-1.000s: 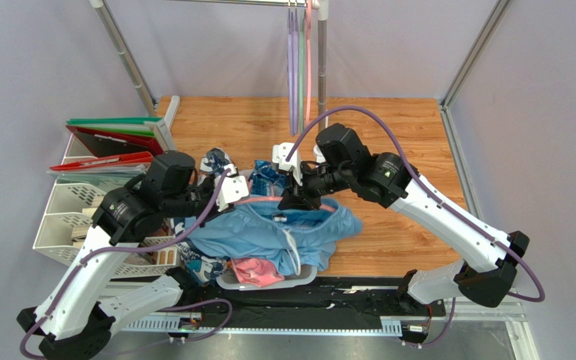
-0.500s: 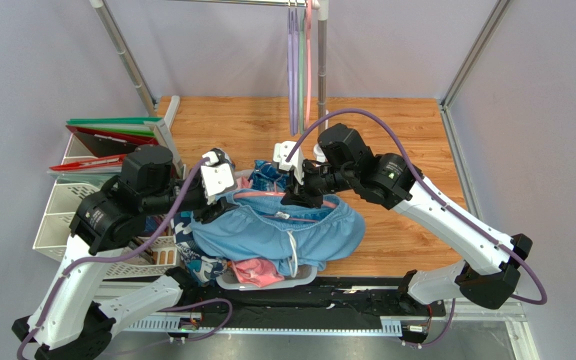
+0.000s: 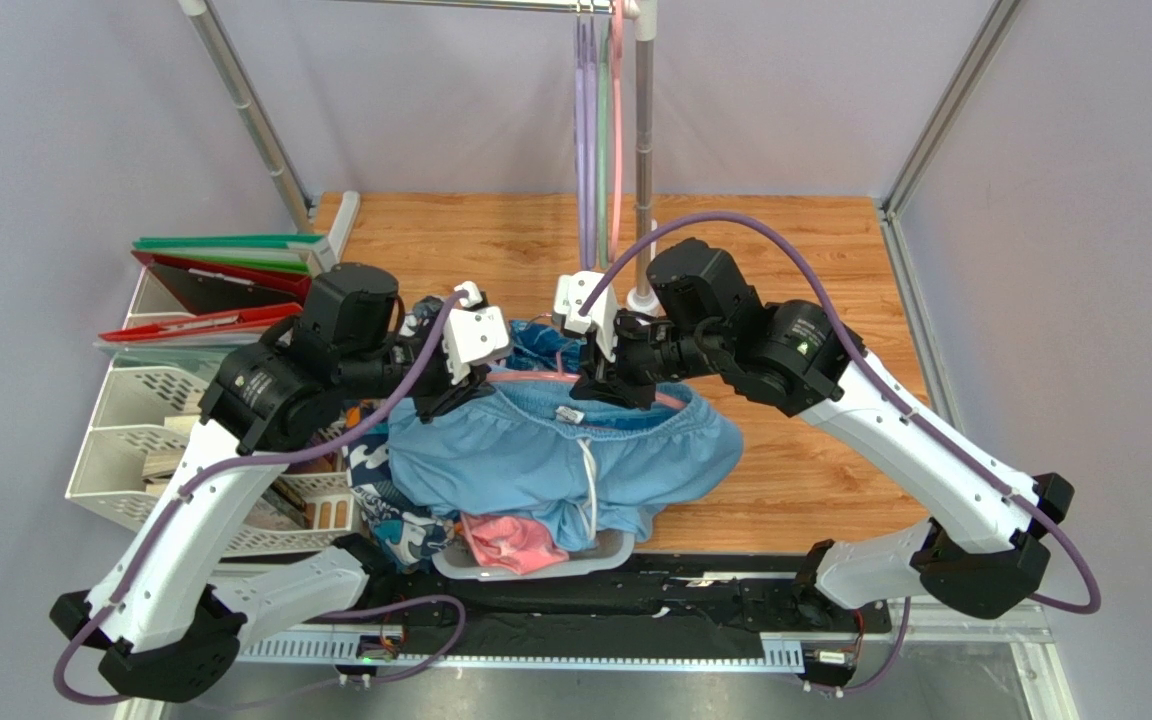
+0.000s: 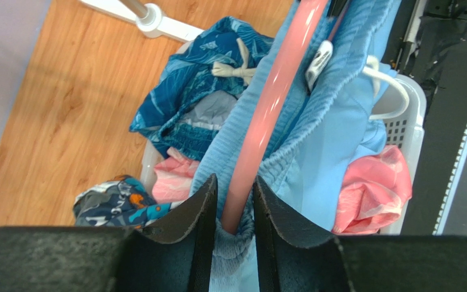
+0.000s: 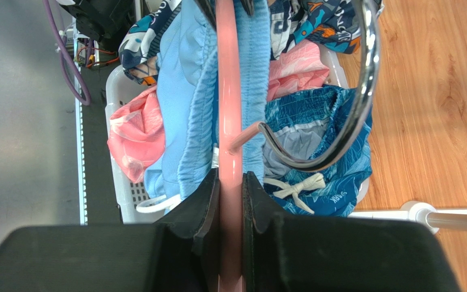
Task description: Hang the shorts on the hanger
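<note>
The light blue shorts (image 3: 560, 450) hang by their gathered waistband from the salmon-pink hanger (image 3: 537, 377), above the basket. The white drawstring (image 3: 590, 488) dangles in front. My left gripper (image 3: 474, 375) is at the hanger's left end. In the left wrist view its jaws (image 4: 235, 194) are part open astride the pink bar (image 4: 266, 103) with bunched waistband (image 4: 242, 243) around it. My right gripper (image 3: 612, 383) grips the bar near the middle. In the right wrist view its jaws (image 5: 231, 188) clamp the bar (image 5: 230, 91), the shorts (image 5: 187, 73) drape on both sides, and the metal hook (image 5: 364, 91) curves away to the right.
A white basket (image 3: 605, 552) below holds a pink garment (image 3: 507, 543) and a dark teal patterned garment (image 3: 545, 342). File trays (image 3: 132, 435) and binders (image 3: 222, 278) stand at the left. Purple and green hangers (image 3: 593, 120) hang on the rack beside its pole (image 3: 642, 150).
My left gripper let go, shifted back and right to the hanger's left end and is part open there. The shorts now spread wider along the bar. The right gripper lifted the hanger slightly.
</note>
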Motion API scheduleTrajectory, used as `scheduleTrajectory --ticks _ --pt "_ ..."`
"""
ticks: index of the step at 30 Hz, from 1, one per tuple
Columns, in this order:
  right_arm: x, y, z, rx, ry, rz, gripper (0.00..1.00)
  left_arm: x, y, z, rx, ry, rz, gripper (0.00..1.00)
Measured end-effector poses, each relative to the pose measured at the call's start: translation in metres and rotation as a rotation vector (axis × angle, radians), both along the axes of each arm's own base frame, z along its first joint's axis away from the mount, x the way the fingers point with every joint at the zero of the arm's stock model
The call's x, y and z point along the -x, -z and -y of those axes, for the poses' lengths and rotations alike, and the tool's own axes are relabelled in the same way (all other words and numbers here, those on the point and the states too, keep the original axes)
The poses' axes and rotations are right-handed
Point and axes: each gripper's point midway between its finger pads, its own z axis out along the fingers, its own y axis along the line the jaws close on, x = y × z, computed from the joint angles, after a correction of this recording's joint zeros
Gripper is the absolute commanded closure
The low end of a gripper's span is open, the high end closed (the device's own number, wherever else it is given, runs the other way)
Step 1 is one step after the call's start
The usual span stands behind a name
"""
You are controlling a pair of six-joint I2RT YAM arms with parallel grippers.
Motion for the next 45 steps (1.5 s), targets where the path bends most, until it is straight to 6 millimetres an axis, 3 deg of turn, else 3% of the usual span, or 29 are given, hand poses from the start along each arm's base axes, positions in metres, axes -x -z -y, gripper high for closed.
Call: scheduleTrajectory --ticks 2,6,10,14,20,22,25,28,36,39,45 --pt "0.001 -0.003 0.003 -0.006 0.005 0.008 1.0 0.0 -0.003 -0.006 0.001 -0.011 0.022 0.67" --pt "0.004 -0.011 0.008 -0.02 0.008 0.026 1.0 0.004 -0.011 -0.012 0.005 -0.006 0.072 0.48" --pt "0.0 -0.016 0.009 -0.023 0.03 0.037 1.0 0.005 -0.02 -0.014 0.016 -0.013 0.085 0.37" --pt "-0.021 -0.041 0.0 -0.048 0.127 0.05 1.0 0.002 -0.056 -0.016 0.078 -0.053 0.147 0.31" --pt "-0.073 -0.089 -0.023 -0.145 0.357 0.067 1.0 -0.01 -0.146 -0.025 0.225 -0.178 0.308 0.31" --pt "-0.084 -0.094 -0.026 -0.172 0.438 0.041 1.0 -0.009 -0.154 -0.024 0.268 -0.194 0.295 0.31" --pt "-0.097 -0.092 -0.025 -0.196 0.568 -0.019 1.0 -0.006 -0.153 -0.017 0.341 -0.219 0.217 0.36" --pt "-0.109 -0.084 -0.029 -0.215 0.674 -0.087 1.0 -0.01 -0.137 -0.01 0.392 -0.269 0.1 0.38" --pt "-0.128 -0.062 -0.065 -0.268 0.821 -0.213 1.0 -0.017 -0.066 0.024 0.486 -0.328 -0.237 0.32" --pt "-0.128 -0.059 -0.079 -0.289 0.837 -0.218 1.0 -0.016 -0.061 0.029 0.534 -0.337 -0.278 0.31" --pt "-0.131 -0.064 -0.091 -0.353 0.872 -0.231 1.0 -0.019 -0.074 0.038 0.66 -0.316 -0.276 0.28"
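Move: The waistband's right corner, with the hanger's end tucked inside, lies roughly 27 cm to the left hand's right, 4 cm back and 6 cm lower. The waistband's left corner is right at its fingertips, about 2 cm below. From the right hand, which holds the hanger by its middle, the right corner is some 15 cm to the right, 5 cm back and 6 cm lower. The basket is about 8 cm right, 3 cm back and 27 cm below the left hand. Still pinching the hanger beside its hook, the right hand carries it about 13 cm forward, 9 cm left and a little up, turning 50 degrees clockwise to bring the right corner round to the left hand. The left fingers spread and come off the left corner; that hand climbs 15 cm, then sinks about half of it while moving right, its fingers tilting up towards level and staying wide open before the right corner. ##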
